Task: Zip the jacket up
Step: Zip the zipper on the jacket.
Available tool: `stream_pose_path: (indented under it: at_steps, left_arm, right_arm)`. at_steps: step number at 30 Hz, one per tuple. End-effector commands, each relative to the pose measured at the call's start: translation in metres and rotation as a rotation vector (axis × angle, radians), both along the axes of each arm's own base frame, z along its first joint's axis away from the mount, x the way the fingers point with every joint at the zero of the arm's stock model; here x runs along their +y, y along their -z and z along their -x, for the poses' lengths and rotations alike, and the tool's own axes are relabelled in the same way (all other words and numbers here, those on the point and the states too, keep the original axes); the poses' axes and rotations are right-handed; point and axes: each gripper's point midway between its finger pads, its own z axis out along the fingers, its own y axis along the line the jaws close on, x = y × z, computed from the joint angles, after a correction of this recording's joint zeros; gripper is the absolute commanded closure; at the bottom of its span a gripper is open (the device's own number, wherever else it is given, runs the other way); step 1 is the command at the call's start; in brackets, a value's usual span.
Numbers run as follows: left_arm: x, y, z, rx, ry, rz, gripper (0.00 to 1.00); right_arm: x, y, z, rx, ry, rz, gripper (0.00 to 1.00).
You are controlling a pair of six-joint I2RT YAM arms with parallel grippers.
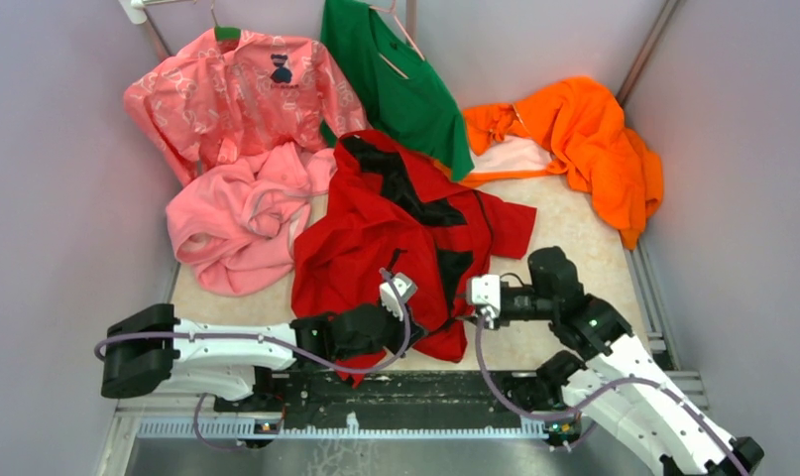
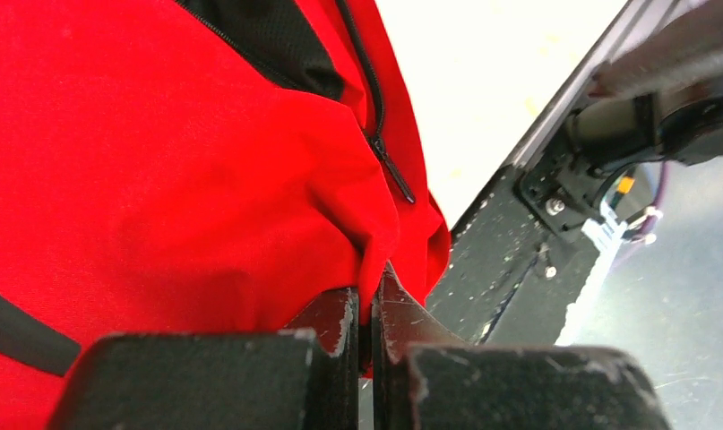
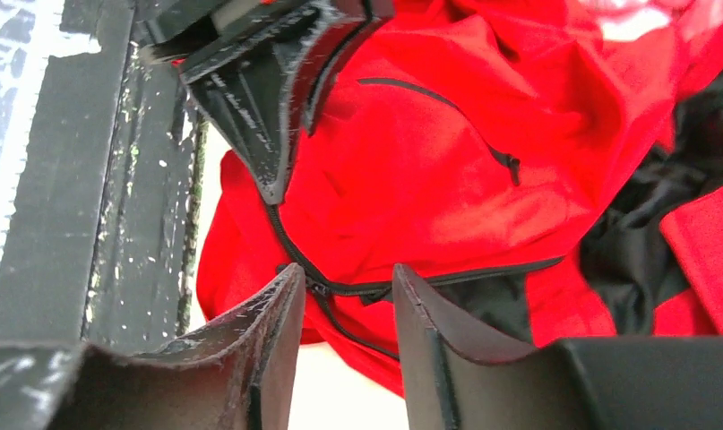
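The red jacket (image 1: 376, 228) lies crumpled mid-table, its dark lining showing where the front stands open. My left gripper (image 2: 373, 300) is shut on a fold of the jacket's (image 2: 160, 161) lower hem, just below a dark zipper pull (image 2: 393, 175). In the top view my left gripper (image 1: 418, 330) sits at the jacket's near edge. My right gripper (image 1: 461, 315) reaches in from the right. It (image 3: 347, 278) is open, its fingertips on either side of the front zipper's slider (image 3: 320, 288) on the jacket (image 3: 411, 179). The left gripper's fingers (image 3: 250, 116) show above it.
A pink fleece garment (image 1: 237, 228) lies left of the jacket. A pink patterned shirt (image 1: 237, 89) and a green shirt (image 1: 396, 79) hang behind it. An orange garment (image 1: 584, 139) lies at the back right. A black rail (image 1: 405, 397) runs along the near edge, and walls close both sides.
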Motion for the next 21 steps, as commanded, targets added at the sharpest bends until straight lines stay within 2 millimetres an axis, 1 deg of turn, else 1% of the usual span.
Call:
stream_pose_path:
  at_steps: [1, 3, 6, 9, 12, 15, 17, 19, 21]
  left_arm:
    - [0.016, 0.015, 0.000, -0.049, 0.044, -0.147, 1.00]
    - [0.018, 0.015, 0.002, -0.046, 0.049, -0.135, 1.00]
    - [0.026, 0.019, 0.004, -0.024, 0.033, -0.145, 1.00]
    - [0.039, 0.030, 0.006, 0.005, 0.002, -0.180, 1.00]
    - [0.047, 0.029, 0.004, 0.008, -0.025, -0.169, 1.00]
    - [0.047, 0.020, 0.004, -0.002, -0.029, -0.126, 1.00]
    - [0.045, 0.015, 0.005, -0.004, -0.022, -0.104, 1.00]
    - [0.042, 0.013, 0.006, -0.009, -0.004, -0.091, 1.00]
    - [0.040, 0.012, 0.008, -0.009, 0.013, -0.088, 1.00]
  right_arm:
    - [0.009, 0.014, -0.026, 0.069, 0.070, 0.037, 0.64]
    - [0.010, 0.035, -0.025, 0.094, 0.023, 0.098, 0.66]
    - [0.016, 0.046, -0.024, 0.092, -0.025, 0.091, 0.65]
    - [0.024, 0.061, -0.017, 0.093, -0.099, 0.093, 0.65]
    - [0.030, 0.075, -0.019, 0.043, -0.127, 0.116, 0.65]
    - [0.036, 0.073, -0.027, -0.012, -0.124, 0.116, 0.67]
    - [0.040, 0.067, -0.031, -0.049, -0.138, 0.104, 0.70]
    - [0.046, 0.058, -0.029, -0.068, -0.174, 0.079, 0.73]
    - [0.053, 0.047, -0.016, -0.070, -0.258, 0.041, 0.74]
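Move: The zipper slider lies about 5 cm to the right hand's left, level with it fore and aft, and some 11 cm below. From that hand, the hem corner in the left gripper is about 10 cm left, 2 cm back and 8 cm lower; the black lining is some 9 cm ahead, 2 cm left and 14 cm down. From the left hand the slider sits about 5 cm right, 2 cm ahead and 3 cm below. Bring the right gripper down about 9 cm towards the zipper slider, easing forward early and then left, while narrowing its fingers from half open to roughly a quarter. Keep the left gripper shut on the jacket's hem corner and draw it some 4 cm left and slightly down, away from the right hand's side. ##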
